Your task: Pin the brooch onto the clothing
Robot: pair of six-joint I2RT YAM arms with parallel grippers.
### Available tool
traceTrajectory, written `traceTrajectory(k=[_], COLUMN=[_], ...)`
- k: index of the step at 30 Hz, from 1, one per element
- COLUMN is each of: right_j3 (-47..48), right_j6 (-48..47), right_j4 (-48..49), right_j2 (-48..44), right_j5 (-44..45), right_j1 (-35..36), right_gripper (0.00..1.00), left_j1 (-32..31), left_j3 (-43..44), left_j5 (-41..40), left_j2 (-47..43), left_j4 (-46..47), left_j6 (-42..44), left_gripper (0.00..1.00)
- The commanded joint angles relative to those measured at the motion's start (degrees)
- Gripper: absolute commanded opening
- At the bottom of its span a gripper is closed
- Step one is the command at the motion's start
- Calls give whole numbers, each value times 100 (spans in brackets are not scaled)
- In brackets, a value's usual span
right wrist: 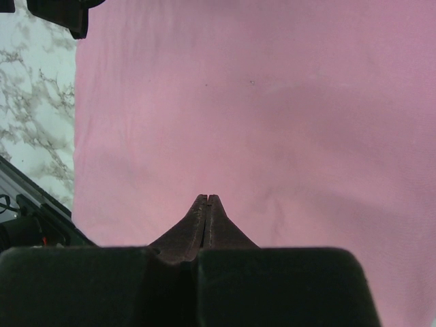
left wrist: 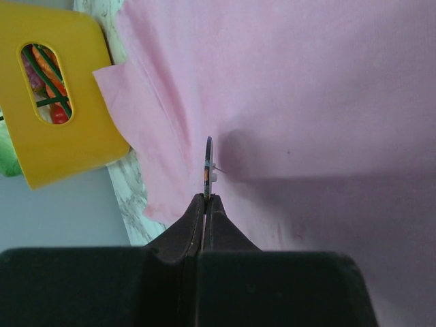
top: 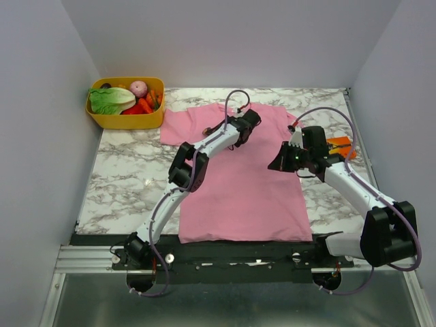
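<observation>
The pink T-shirt [top: 238,184] lies flat on the marble table, neck to the far side. In the left wrist view the brooch [left wrist: 208,160] stands edge-on, a thin disc with its pin pointing right, pinched at its lower edge by my left gripper [left wrist: 205,197], which is shut on it just above the shirt [left wrist: 306,102] near the left sleeve. In the top view the left gripper [top: 206,131] hangs over the shirt's upper left. My right gripper [right wrist: 209,198] is shut with nothing in it, hovering over the shirt [right wrist: 272,102] at its right side [top: 276,165].
A yellow bin [top: 126,116] of toy vegetables stands at the table's far left corner, also seen in the left wrist view [left wrist: 68,146]. An orange object [top: 340,145] lies by the right edge beyond the shirt. Grey walls close in both sides.
</observation>
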Motion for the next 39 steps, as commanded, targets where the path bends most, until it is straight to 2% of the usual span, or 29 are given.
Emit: traceTrajectory(k=[1,14,23,28,39], right_j3=[-114,-255,-281,-281,-150], right_j6=[-41,-50,-50,-58,-128], right_j4=[130,227,262,262,280], right_j2=[-1,-19,16,8,218], right_j5=[-201,-325,-351,-316,-342], right_j1=[-36,-71,-79,-79,-79], right_gripper=[2,3,2,3,3], left_j1=[-46,-362,-397,-345,15], left_j3=[266,530,433,311,-717], left_j5=[-234,-358,801,1022,2164], left_j2=[261,649,218,-89,-1065], left_j4=[-206,-171,-14,153,988], left_j6=[34,-98,-581,-801,-1363], left_gripper=[0,0,0,0,0])
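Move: The left hand holds the brooch with its pin to the right; the shirt's upper left chest, where it goes in, lies about 3 cm below and some 2 cm to the right. From this hand, the sleeve end is roughly 12 cm left and 1 cm ahead, the collar 10 cm ahead and 8 cm right, the vegetable basket 25 cm left and 9 cm ahead. The chest spot lies some 20 cm ahead, 17 cm left and 10 cm below the idle right hand. The brooch's pin side comes to bear on the shirt's upper left chest: the left hand sinks about 2 cm onto it, then pushes the cloth some 5 cm to the right, drawing back slightly. Late on, the hand lifts a little while rolling its left side down, about 20 degrees overall. The fingers stay shut on the brooch. ##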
